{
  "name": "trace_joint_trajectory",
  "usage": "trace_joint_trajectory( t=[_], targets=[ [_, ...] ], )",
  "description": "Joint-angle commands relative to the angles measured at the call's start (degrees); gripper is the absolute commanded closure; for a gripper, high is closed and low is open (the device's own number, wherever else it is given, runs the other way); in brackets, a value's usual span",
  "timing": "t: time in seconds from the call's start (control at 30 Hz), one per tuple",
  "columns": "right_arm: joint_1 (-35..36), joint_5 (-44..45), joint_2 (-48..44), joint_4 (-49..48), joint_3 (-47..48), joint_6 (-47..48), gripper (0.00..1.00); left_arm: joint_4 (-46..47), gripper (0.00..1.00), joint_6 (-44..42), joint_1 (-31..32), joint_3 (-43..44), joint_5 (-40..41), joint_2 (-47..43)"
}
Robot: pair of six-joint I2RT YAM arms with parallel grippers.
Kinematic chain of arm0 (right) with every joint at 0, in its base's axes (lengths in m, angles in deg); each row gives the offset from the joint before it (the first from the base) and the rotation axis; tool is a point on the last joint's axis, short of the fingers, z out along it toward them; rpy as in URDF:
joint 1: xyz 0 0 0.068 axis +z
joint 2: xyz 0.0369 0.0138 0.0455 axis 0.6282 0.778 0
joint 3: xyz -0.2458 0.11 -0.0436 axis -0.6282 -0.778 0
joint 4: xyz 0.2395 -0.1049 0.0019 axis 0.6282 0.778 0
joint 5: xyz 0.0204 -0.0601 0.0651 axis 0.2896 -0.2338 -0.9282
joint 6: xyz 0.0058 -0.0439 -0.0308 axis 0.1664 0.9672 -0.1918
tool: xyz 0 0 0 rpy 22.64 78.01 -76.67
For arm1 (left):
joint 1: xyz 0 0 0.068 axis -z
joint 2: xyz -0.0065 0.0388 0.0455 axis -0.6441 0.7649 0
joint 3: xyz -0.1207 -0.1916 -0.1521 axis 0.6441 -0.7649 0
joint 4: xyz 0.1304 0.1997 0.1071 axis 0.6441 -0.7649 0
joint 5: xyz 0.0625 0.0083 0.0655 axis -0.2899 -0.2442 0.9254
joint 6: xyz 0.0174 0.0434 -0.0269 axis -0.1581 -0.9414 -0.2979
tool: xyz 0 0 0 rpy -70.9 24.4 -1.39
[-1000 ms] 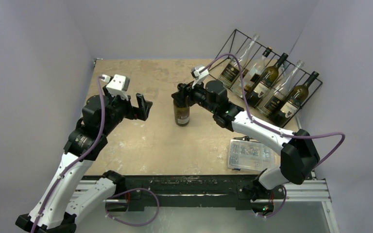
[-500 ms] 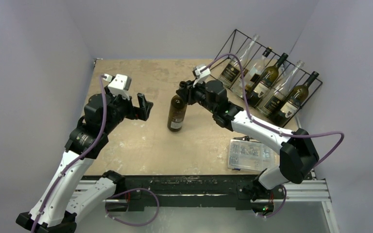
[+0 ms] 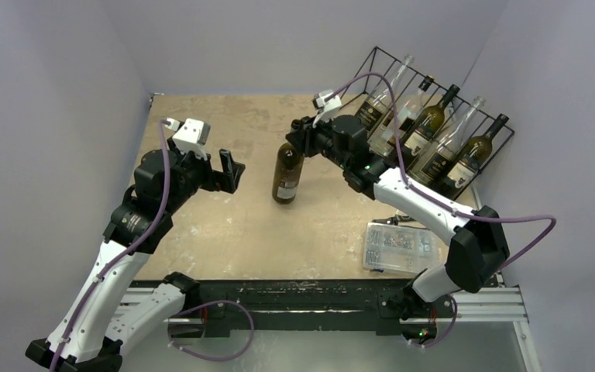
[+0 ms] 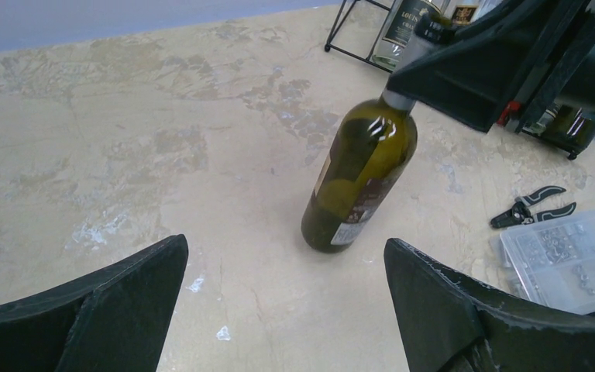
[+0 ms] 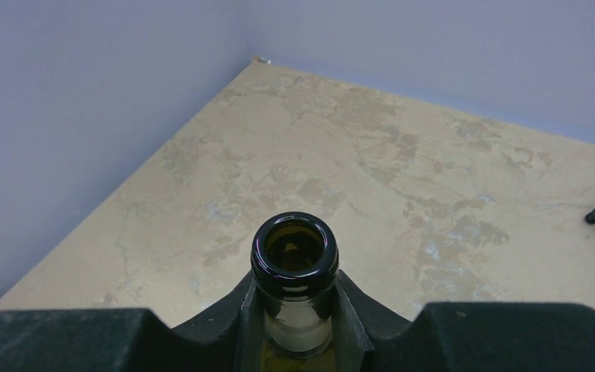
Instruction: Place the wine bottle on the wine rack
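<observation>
The wine bottle (image 3: 287, 174), dark olive glass with a label, hangs tilted with its base just off the table and its open mouth (image 5: 294, 249) up toward the right arm. My right gripper (image 3: 300, 141) is shut on the bottle's neck just under the lip, fingers pressed on both sides (image 5: 295, 322). My left gripper (image 3: 231, 170) hangs wide open to the bottle's left, nothing between its fingers (image 4: 285, 244); the bottle (image 4: 360, 182) hangs beyond them. The black wire wine rack (image 3: 375, 53) sits at the back right, its near corner showing in the left wrist view (image 4: 356, 57).
Several bottles (image 3: 426, 128) lie in the rack's slots. A clear plastic parts box (image 3: 397, 248) rests near the front right edge, with black pliers (image 4: 531, 208) beside it. Purple walls close in on left, back and right.
My right gripper closed on the bottle's neck and drew it back and to the right; the upright bottle now hangs tilted. The left arm barely moved.
</observation>
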Motion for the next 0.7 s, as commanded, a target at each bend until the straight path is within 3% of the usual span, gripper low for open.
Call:
trace_joint_trajectory(
  t=[0.0,0.17,0.4,0.67],
  targets=[
    [-4.79,-1.66,-1.77,-5.9,8.21,-2.62,1.0,1.14,0.02,0.43,-0.43,2.1,-1.01,-0.3],
    [-10.11,-3.11,1.38,-4.18,14.45,-2.78,1.0,1.14,0.02,-0.49,-0.43,1.94,-0.05,-0.38],
    [-12.74,6.74,6.92,1.07,25.68,1.52,1.0,0.57,0.02,-1.01,-0.43,2.3,1.42,0.5],
    [-17.17,13.75,13.09,-0.23,32.92,5.77,1.0,0.29,0.02,-1.14,-0.5,2.45,1.28,1.06]
  ],
)
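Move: The wine bottle is already gripped by the neck in the right hand. The free slot at the left end of the wine rack lies about 26 cm ahead of that hand, 18 cm to its right and 17 cm below. Beside the slot a clear bottle lies in the rack, some 6 cm farther right and 5 cm nearer; a second clear bottle follows by as much again. From the left hand the slot is roughly 36 cm ahead, 34 cm right and 21 cm lower. Carry the wine bottle by its neck with the right gripper, forward about 14 cm and some 10 cm to the right, towards the rack's free left end. Climb roughly 8 cm early on, then run level, swinging the fingers clockwise by some 25 degrees and tipping them slightly up. Keep the grip closed on the neck. ##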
